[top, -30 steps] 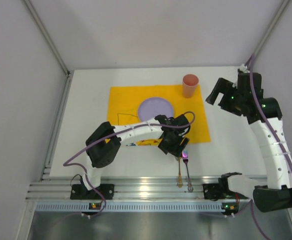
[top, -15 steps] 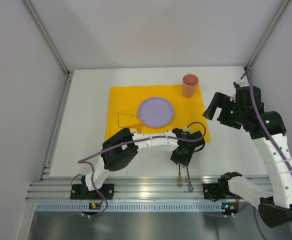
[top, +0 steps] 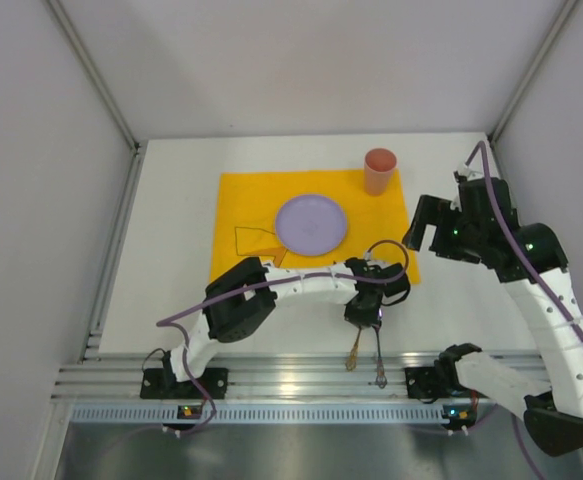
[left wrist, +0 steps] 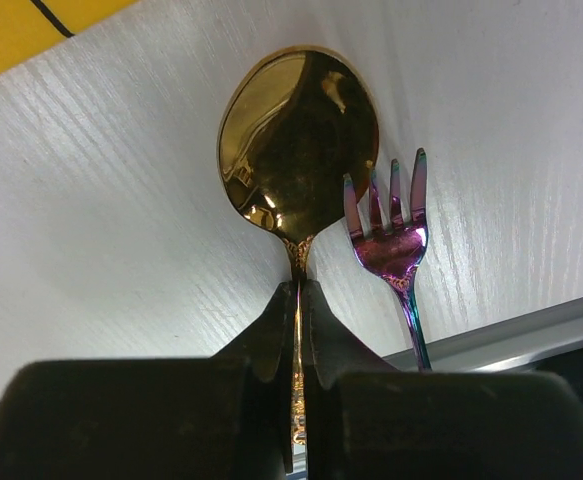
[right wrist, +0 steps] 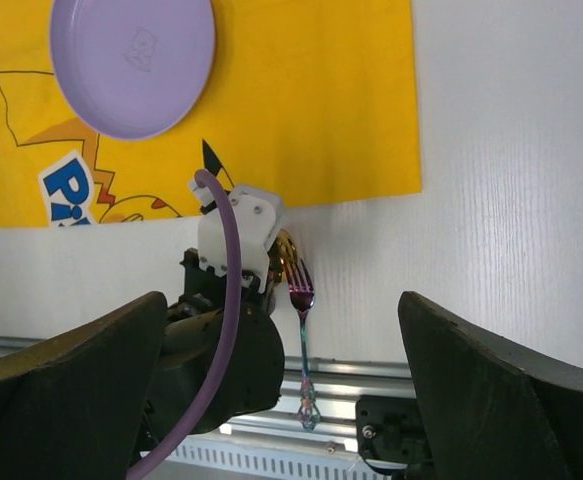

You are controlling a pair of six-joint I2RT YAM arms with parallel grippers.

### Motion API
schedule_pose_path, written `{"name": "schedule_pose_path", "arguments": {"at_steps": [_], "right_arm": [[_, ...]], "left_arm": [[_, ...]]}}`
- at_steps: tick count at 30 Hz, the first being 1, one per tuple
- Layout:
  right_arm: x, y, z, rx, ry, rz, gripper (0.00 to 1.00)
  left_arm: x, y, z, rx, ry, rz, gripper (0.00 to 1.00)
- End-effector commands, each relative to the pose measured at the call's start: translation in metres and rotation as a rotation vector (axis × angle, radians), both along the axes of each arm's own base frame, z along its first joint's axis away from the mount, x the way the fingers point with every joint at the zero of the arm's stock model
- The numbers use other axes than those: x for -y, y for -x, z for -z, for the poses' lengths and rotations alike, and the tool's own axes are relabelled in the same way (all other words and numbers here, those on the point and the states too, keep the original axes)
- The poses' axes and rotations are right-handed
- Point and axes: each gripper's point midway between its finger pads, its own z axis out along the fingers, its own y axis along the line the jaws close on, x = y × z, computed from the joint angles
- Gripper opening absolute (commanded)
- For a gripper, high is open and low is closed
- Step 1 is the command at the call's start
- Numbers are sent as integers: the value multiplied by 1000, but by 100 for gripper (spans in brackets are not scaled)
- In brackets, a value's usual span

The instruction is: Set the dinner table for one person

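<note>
My left gripper (top: 363, 312) is shut on the neck of a gold spoon (left wrist: 299, 145), just below its bowl. The spoon's handle (top: 354, 352) slants towards the rail at the near edge of the white dinner table (top: 171, 250). An iridescent purple fork (left wrist: 391, 240) lies right beside the spoon, its handle over the rail (top: 378, 358). My right gripper (top: 426, 225) is open and empty, held in the air above the table's right side. Its view shows the fork (right wrist: 301, 300) and my left wrist below. A purple plate (top: 311, 221) sits on the yellow mat (top: 241, 200).
A pink cup (top: 379, 170) stands at the mat's far right corner. Aluminium rails (top: 271, 380) run along the near edge under the cutlery handles. Grey walls enclose the table on three sides. The left arm's purple cable (right wrist: 226, 300) arches over its wrist.
My left gripper has moved off the mat towards the near edge and shut on the spoon, whose handle now slants left. My right arm has swung slightly left and nearer.
</note>
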Motion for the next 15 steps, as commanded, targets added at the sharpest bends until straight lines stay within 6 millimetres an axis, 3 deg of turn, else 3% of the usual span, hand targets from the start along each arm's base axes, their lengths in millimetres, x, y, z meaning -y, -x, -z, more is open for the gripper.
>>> {"name": "schedule_pose_path", "arguments": {"at_steps": [1,4,8,11,15], "right_arm": [[1,-2,-13,54,16,-10,100],[1,-3,-18,66,13,-6,100],[7,-7,-39,134,13,32,100],[15,-8,-57,178,14,81,100],[21,-8,-80,232,5,113,100]], "left_arm": [[-38,1,35,23,-174,-26,0],[-46,-8,15,69,-201,-43,0],[-38,-24,-26,116,-130,-63,0],[-27,-45,-53,146,-71,-86,0],[-11,-89,-81,210,5,-140,0]]}}
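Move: The left hand already grips the gold spoon at its neck, just above the table. From there the plate lies about 27 cm ahead and 13 cm left, with the bare strip of yellow cloth to its right about 25 cm ahead and 6 cm right of the hand. The fork is some 6 cm back and 4 cm right, the cup 38 cm ahead and 7 cm right. From the raised right hand the plate is about 19 cm ahead, 26 cm left and 25 cm down. The spoon, still pinched in the left hand's shut fingers, eases about 1 cm left at first. Then it goes forward and up off the table, nearly 5 cm forward and 4 cm up in all, towards the plate and over the cloth's near edge, the wrist turning only slightly. The open, empty right hand rises about 5 cm and tips its fingers up a little. ##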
